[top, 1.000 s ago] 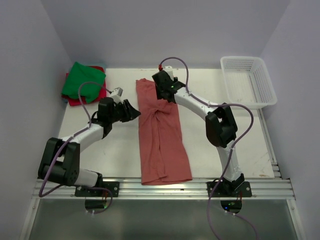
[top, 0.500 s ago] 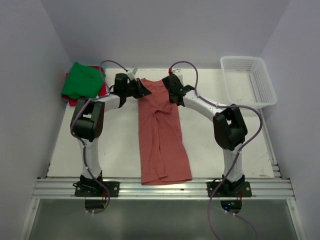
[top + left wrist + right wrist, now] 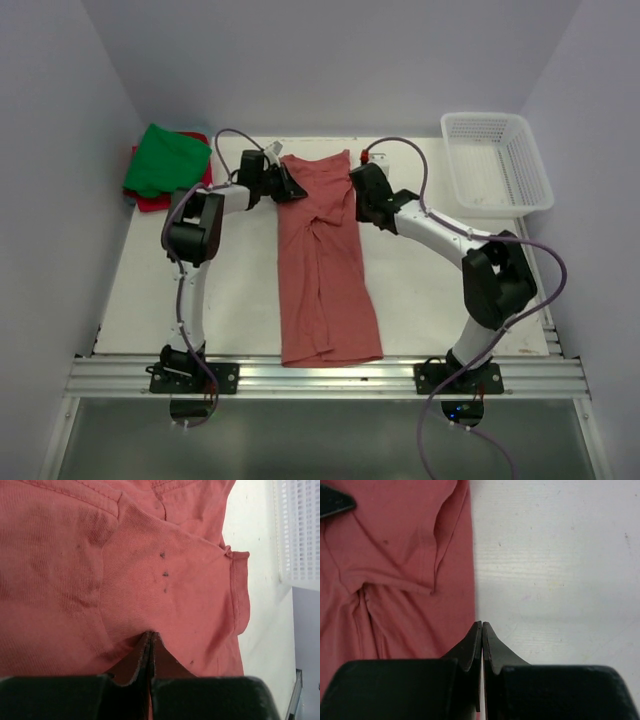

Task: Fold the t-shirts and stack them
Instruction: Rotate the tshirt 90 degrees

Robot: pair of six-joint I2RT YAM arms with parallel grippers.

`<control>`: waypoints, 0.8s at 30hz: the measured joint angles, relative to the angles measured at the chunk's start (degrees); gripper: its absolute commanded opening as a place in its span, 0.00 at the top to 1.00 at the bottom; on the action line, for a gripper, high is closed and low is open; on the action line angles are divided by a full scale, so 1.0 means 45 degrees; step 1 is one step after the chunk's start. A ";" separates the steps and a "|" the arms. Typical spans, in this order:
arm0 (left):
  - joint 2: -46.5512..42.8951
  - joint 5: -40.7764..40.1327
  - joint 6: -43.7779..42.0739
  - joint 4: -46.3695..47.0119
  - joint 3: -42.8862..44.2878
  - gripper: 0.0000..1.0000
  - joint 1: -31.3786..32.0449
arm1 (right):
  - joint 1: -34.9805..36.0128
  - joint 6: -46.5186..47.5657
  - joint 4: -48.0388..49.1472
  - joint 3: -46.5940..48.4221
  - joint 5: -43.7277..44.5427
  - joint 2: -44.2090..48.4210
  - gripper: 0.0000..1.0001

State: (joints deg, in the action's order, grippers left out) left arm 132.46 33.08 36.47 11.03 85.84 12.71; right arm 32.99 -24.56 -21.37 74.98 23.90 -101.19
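A faded brick-red t-shirt (image 3: 325,270) lies folded into a long strip down the middle of the table. My left gripper (image 3: 293,186) sits at its far left corner, shut on the cloth, which puckers toward the fingertips (image 3: 150,634) on the brick-red t-shirt (image 3: 150,555). At the right edge near the far end, my right gripper (image 3: 356,206) is shut on nothing; its fingertips (image 3: 481,626) meet in the air above where the brick-red t-shirt (image 3: 395,555) borders bare table. A folded bright green t-shirt (image 3: 165,160) rests on a red-pink t-shirt (image 3: 150,201) at the far left corner.
A white mesh basket (image 3: 497,162) stands at the far right corner, and its wall (image 3: 300,530) shows past the shirt in the left wrist view. White tabletop (image 3: 440,290) flanks the shirt on both sides. Walls close in left and right.
The left arm swung from the table's left side to the shirt's far left corner. The right gripper shifted from over the shirt to its right edge. Both grippers went from open to shut.
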 measured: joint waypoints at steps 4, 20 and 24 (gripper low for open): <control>0.1287 0.0403 0.0287 0.0068 0.1860 1.00 -0.0053 | 0.0000 -0.0214 0.0393 -0.0991 -0.0510 0.1214 1.00; -0.2093 0.1865 0.3079 0.5989 -0.3827 0.05 -0.0801 | 0.0000 0.0083 0.2132 -0.5629 -0.1647 0.5406 0.40; -0.7155 0.1268 0.2322 0.5926 -0.7427 0.00 -0.0699 | 0.0024 0.0131 0.2229 -0.6339 -0.2370 0.6698 0.27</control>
State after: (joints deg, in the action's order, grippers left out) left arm 100.27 38.79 46.92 37.69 52.42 9.56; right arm 33.10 -23.97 -11.33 46.46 13.23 -71.05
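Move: The left hand's shut fingertips are down on the t-shirt near its left edge; the shirt's middle lies about 18 cm back and 6 cm to the right, the bunched fold some 6 cm back and 6 cm to the right. The folded stack is roughly 31 cm to the left and 7 cm ahead. The right hand hovers by the shirt's right edge, with the shirt's middle about 7 cm back, 9 cm to its left and 8 cm below; the basket stands some 17 cm ahead and 30 cm to its right. With fingers shut and tips pressed on the upper left part of the t-shirt, the left hand pushes it forward about 5 cm, veering slightly right and rolling its left side down, then comes free, lifting some 14 cm while drawing back about as far and a little left, fingers spreading wide. Meanwhile the right hand, clear of the cloth, backs off about 9 cm towards its base beside the shirt's right edge, edging right and rising a little, its shut fingers opening to about two thirds. ##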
